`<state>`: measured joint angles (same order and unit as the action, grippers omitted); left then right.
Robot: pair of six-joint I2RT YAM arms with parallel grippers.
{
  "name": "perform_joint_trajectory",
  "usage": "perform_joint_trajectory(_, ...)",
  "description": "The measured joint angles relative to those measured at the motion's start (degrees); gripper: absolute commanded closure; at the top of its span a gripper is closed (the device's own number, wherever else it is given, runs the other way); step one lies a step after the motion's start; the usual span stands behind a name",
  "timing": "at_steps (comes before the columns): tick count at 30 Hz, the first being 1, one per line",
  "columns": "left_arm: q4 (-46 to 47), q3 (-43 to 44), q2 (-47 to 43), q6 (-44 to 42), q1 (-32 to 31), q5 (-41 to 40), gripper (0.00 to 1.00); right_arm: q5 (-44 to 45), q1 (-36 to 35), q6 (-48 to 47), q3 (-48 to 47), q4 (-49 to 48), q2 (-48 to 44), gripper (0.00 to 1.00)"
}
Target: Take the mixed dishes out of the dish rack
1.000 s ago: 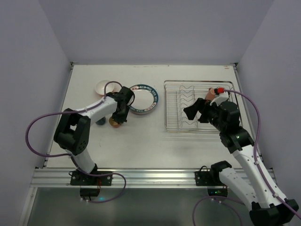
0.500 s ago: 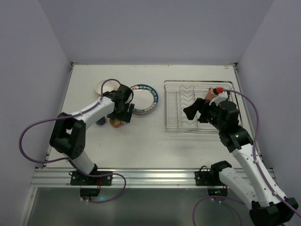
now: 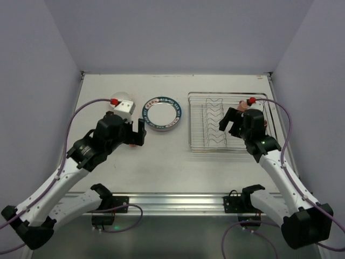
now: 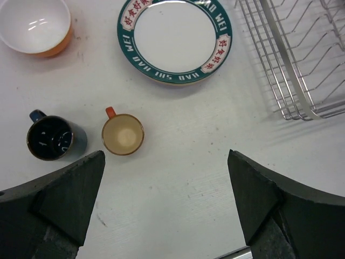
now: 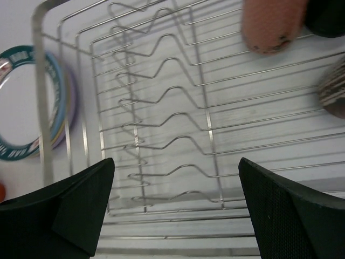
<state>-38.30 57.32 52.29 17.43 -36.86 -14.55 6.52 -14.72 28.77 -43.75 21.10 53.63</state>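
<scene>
In the left wrist view a tan mug with an orange handle and a dark blue mug stand upright on the table. My left gripper hangs open above them and to their right, with nothing between its fingers. Beyond them lie the orange bowl and a stack of plates topped by a green-rimmed white one. My right gripper is open over the dish rack. A pink mug sits in the rack's far right part. From above, the left gripper covers the mugs.
Beside the pink mug in the rack I see a dark thing and a striped thing, both cut off by the frame. The rack's zigzag dividers hold no plates. Walls close in the table on three sides.
My left gripper has opened and let go of the tan mug, then lifted. The right gripper has shifted a little farther over the rack.
</scene>
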Motion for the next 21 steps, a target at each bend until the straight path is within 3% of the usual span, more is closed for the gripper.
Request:
perform_joint_trajectory(3, 0.57, -4.9, -8.35, 2.21, -0.7, -3.21, 0.0, 3.41, 4.92, -0.02, -1.38, 0.28, 5.68, 0.01)
perform_joint_trajectory(7, -0.39, -8.59, -12.94, 4.94, -0.68, -6.99, 0.0, 5.35, 10.86, 1.29, -3.08, 0.72, 11.41, 0.01)
perform_joint_trajectory(17, -0.24, -9.57, -12.26, 7.26, -1.09, -9.77, 0.0, 13.27, 21.33, 4.26, -9.86, 1.68, 15.17, 0.01)
perform_joint_trajectory(21, -0.26, -9.99, -11.76, 7.52, -1.18, -9.9, 0.0, 15.1, 22.45, 4.5, -13.75, 2.16, 20.13, 0.01)
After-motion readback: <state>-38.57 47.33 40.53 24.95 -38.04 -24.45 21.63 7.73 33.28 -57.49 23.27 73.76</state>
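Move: The right hand hangs open over the middle of the rack; the brown mug lies some 20 cm to its right, about 4 cm farther out and 12 cm below. The black mug is roughly 10 cm beyond the brown one and level with it sideways, the pink mug about 7 cm to the left of the black one. From the empty left hand the brown mug is far off, nearly 60 cm right, 10 cm ahead and 17 cm below. Towards the brown mug at the rack's right side, the right hand sweeps about 17 cm right and 5 cm forward without touching anything. It dips nearly 4 cm, then comes most of the way back up, turning some 35 degrees clockwise with fingers kept wide open. The left hand, also open and empty, shifts about 4 cm left and slightly back and down. ##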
